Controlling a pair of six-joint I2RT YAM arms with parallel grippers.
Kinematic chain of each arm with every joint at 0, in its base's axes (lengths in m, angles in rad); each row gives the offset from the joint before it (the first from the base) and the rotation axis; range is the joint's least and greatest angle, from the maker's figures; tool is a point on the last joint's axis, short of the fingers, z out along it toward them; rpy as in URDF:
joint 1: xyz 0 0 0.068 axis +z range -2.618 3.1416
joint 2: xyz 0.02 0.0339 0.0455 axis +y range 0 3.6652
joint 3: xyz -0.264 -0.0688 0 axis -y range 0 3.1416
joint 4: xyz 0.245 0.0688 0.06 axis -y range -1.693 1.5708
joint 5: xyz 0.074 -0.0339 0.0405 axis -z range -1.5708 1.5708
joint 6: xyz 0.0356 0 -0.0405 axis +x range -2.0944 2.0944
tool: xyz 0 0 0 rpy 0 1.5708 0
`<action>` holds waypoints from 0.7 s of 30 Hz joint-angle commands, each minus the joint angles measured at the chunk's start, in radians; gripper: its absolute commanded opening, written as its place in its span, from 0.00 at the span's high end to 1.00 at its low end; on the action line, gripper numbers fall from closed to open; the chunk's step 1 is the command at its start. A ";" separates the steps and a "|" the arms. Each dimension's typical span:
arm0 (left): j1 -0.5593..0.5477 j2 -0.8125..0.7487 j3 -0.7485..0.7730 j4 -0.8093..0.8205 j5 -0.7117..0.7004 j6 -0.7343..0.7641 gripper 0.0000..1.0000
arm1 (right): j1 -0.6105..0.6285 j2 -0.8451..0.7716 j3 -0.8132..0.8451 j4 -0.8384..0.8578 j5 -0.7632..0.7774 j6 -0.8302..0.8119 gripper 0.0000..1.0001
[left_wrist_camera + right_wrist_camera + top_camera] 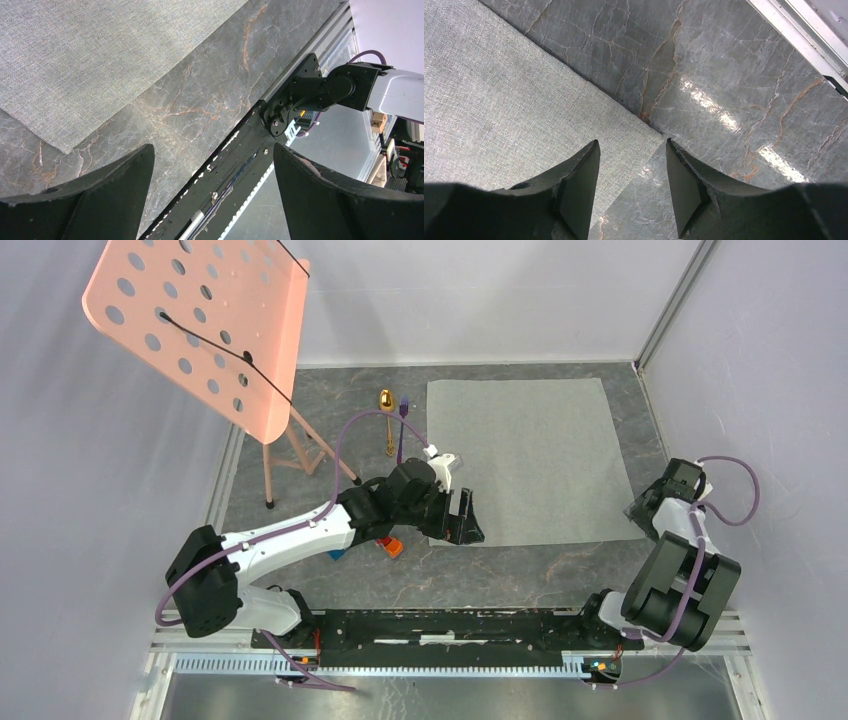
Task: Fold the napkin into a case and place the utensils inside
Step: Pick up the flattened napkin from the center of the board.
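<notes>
The grey-green napkin (530, 455) lies flat and unfolded on the marble table. The gold spoon (386, 405) and the purple fork (402, 425) lie side by side just left of its far-left corner. My left gripper (464, 522) hovers at the napkin's near-left corner, jaws wide open and empty. In the left wrist view the napkin (75, 65) lies ahead to the left of the left gripper (212, 155). My right gripper (642, 508) is at the near-right corner. In its wrist view the right gripper (631, 146) stands open and empty over that corner of the napkin (499, 115).
A pink perforated stand (200, 325) on wooden legs rises at the far left. An orange block (393, 548) and a blue block (335, 554) lie under my left arm. The black base rail (450, 625) runs along the near edge. White walls close in on three sides.
</notes>
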 commanded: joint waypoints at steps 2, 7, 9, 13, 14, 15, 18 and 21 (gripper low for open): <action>-0.001 -0.001 0.040 0.013 0.014 -0.023 0.06 | -0.005 0.010 -0.028 0.035 0.028 -0.011 0.44; -0.002 0.004 0.035 0.014 0.014 -0.031 0.06 | -0.014 0.033 -0.065 0.067 0.023 -0.009 0.45; -0.002 0.005 0.034 0.015 0.014 -0.033 0.06 | -0.015 0.046 -0.079 0.081 0.031 -0.010 0.45; -0.001 0.012 0.040 -0.017 -0.005 -0.041 0.06 | -0.015 0.070 -0.105 0.112 0.026 -0.017 0.53; -0.004 0.016 0.045 -0.037 -0.022 -0.047 0.06 | -0.015 0.073 -0.105 0.110 0.028 -0.020 0.57; -0.005 0.024 0.051 -0.063 -0.044 -0.054 0.07 | -0.015 0.071 -0.105 0.110 0.030 -0.026 0.63; -0.017 0.061 0.095 -0.216 -0.176 -0.103 0.08 | -0.011 0.053 -0.108 0.110 0.032 -0.031 0.81; -0.044 0.106 0.131 -0.344 -0.316 -0.216 0.08 | 0.005 0.031 -0.113 0.112 0.036 -0.039 0.95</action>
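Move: The napkin's near right corner lies nearly under the half-open right hand, about 2 cm to its right, 1 cm back and 2 cm below. The table's side rail is some 10 cm to the right of this hand, level with it. For the wide-open left hand, the napkin's near left corner is roughly 5 cm left, 3 cm ahead and 15 cm below; the orange block sits about 14 cm left and 3 cm ahead. The napkin's near right corner is pinched by the right hand, which first sinks about 2 cm while easing back a centimetre, then slides forward and slightly right at that low height as its fingers close on the cloth. Late on, the left hand starts down towards the near left corner, 2.5 cm lower and a little left, its fingers dipping some 10 degrees and staying wide open. ##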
